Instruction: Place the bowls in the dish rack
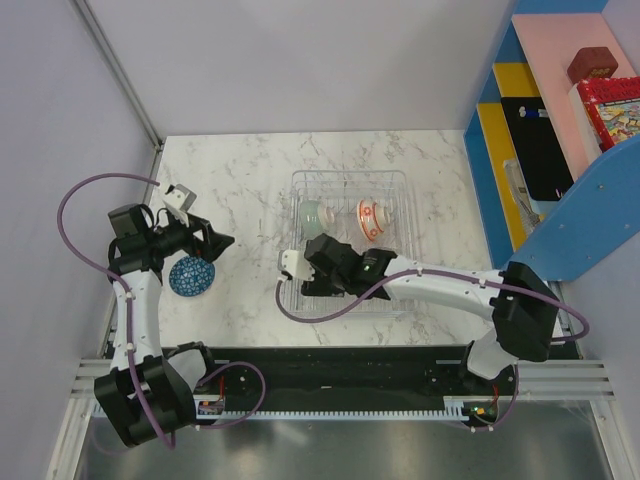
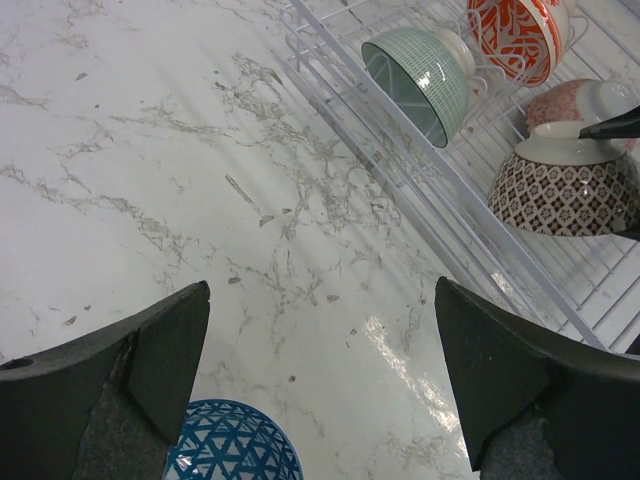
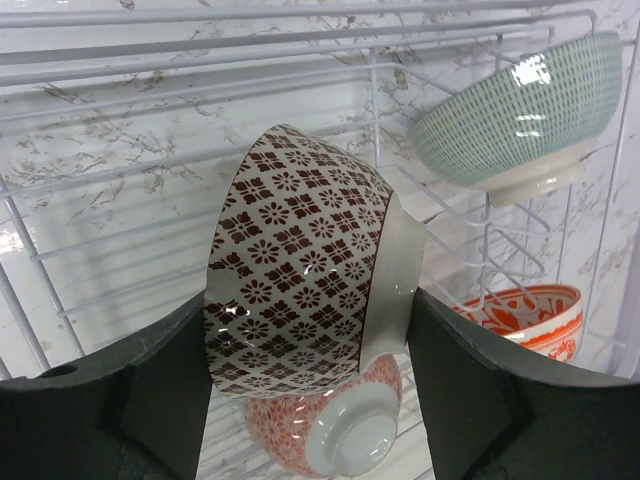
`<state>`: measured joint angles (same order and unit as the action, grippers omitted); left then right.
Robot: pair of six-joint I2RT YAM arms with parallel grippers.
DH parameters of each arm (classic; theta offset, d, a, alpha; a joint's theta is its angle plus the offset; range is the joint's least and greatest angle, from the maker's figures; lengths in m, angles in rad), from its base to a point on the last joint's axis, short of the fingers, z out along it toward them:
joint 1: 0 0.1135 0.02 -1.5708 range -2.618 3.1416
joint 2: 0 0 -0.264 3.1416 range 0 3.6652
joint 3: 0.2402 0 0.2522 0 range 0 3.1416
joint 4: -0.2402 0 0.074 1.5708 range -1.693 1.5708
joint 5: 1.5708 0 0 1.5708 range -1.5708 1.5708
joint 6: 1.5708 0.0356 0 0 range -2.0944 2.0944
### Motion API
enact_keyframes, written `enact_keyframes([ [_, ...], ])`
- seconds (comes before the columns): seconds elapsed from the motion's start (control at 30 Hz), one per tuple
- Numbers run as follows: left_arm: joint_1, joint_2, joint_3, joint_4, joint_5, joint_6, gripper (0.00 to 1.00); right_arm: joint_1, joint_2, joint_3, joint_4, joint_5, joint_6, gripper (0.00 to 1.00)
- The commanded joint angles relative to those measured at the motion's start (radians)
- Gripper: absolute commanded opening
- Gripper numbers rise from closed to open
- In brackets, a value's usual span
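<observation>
The wire dish rack (image 1: 392,186) stands mid-table. Inside it, my right gripper (image 3: 310,305) is shut on a brown-and-white flower-patterned bowl (image 3: 290,270), one finger at its rim and the other at its foot. That bowl hangs over a pink-red patterned bowl (image 3: 320,425) lying on the rack floor. A pale green bowl (image 3: 520,110) and an orange-and-white bowl (image 3: 525,315) lean among the tines behind. A blue-patterned bowl (image 1: 191,277) sits on the table left of the rack. My left gripper (image 1: 225,245) hovers open just past it, nothing between its fingers (image 2: 160,350).
A marble tabletop (image 1: 240,190) lies under everything. Grey walls close the left and back sides. A blue, yellow and pink shelf unit (image 1: 560,140) with boxes stands at the right. The arm bases and a black rail (image 1: 340,375) run along the near edge.
</observation>
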<state>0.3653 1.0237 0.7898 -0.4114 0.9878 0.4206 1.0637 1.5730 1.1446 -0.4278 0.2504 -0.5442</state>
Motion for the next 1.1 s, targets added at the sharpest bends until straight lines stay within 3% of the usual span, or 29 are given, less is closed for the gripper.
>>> enact_keyframes([
  [0.0,0.009,-0.011,-0.011,0.039,0.051,-0.017,1.00,0.048,0.045,-0.006,0.133,0.156,-0.099,0.00],
  [0.27,0.012,-0.011,-0.017,0.042,0.060,-0.016,1.00,0.071,0.114,-0.011,0.233,0.197,-0.157,0.00],
  [0.8,0.015,-0.010,-0.020,0.043,0.075,-0.016,1.00,0.073,0.232,0.018,0.271,0.194,-0.189,0.02],
  [0.83,0.015,-0.010,-0.020,0.043,0.075,-0.014,1.00,0.074,0.236,0.021,0.271,0.194,-0.189,0.05],
  [0.93,0.017,-0.008,-0.020,0.043,0.077,-0.014,1.00,0.074,0.243,0.032,0.244,0.190,-0.180,0.44],
  [0.97,0.017,-0.008,-0.021,0.043,0.077,-0.016,1.00,0.073,0.246,0.032,0.242,0.187,-0.177,0.62],
  [1.03,0.017,-0.007,-0.021,0.043,0.078,-0.013,1.00,0.074,0.242,0.027,0.233,0.181,-0.171,0.76],
  [1.07,0.017,-0.005,-0.020,0.043,0.080,-0.014,1.00,0.074,0.237,0.026,0.228,0.175,-0.168,0.94],
])
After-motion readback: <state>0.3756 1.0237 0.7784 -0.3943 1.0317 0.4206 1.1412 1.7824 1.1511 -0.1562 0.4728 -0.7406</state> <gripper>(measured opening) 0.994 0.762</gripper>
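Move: The brown-patterned bowl is already in my right hand; its place beside the rack's left wall is about 4 cm ahead, 6 cm to the left and 4 cm below that hand. The green bowl stands some 9 cm ahead and 4 cm left, the orange bowl 9 cm ahead and 8 cm right, the pink bowl 10 cm right and a couple back, all about 5 cm lower. From my left hand the place is about 20 cm right, level fore and aft, and 11 cm lower. I first dip my right hand a little over 1 cm while easing it left. Then I carry the bowl left and forward, still sinking, towards the rack's left wall and the green bowl, roughly 5 cm across and 3 cm down in all. My fingers keep their grip as the wrist tips them up about 15 degrees, and I come to a stop with the bowl still held. ##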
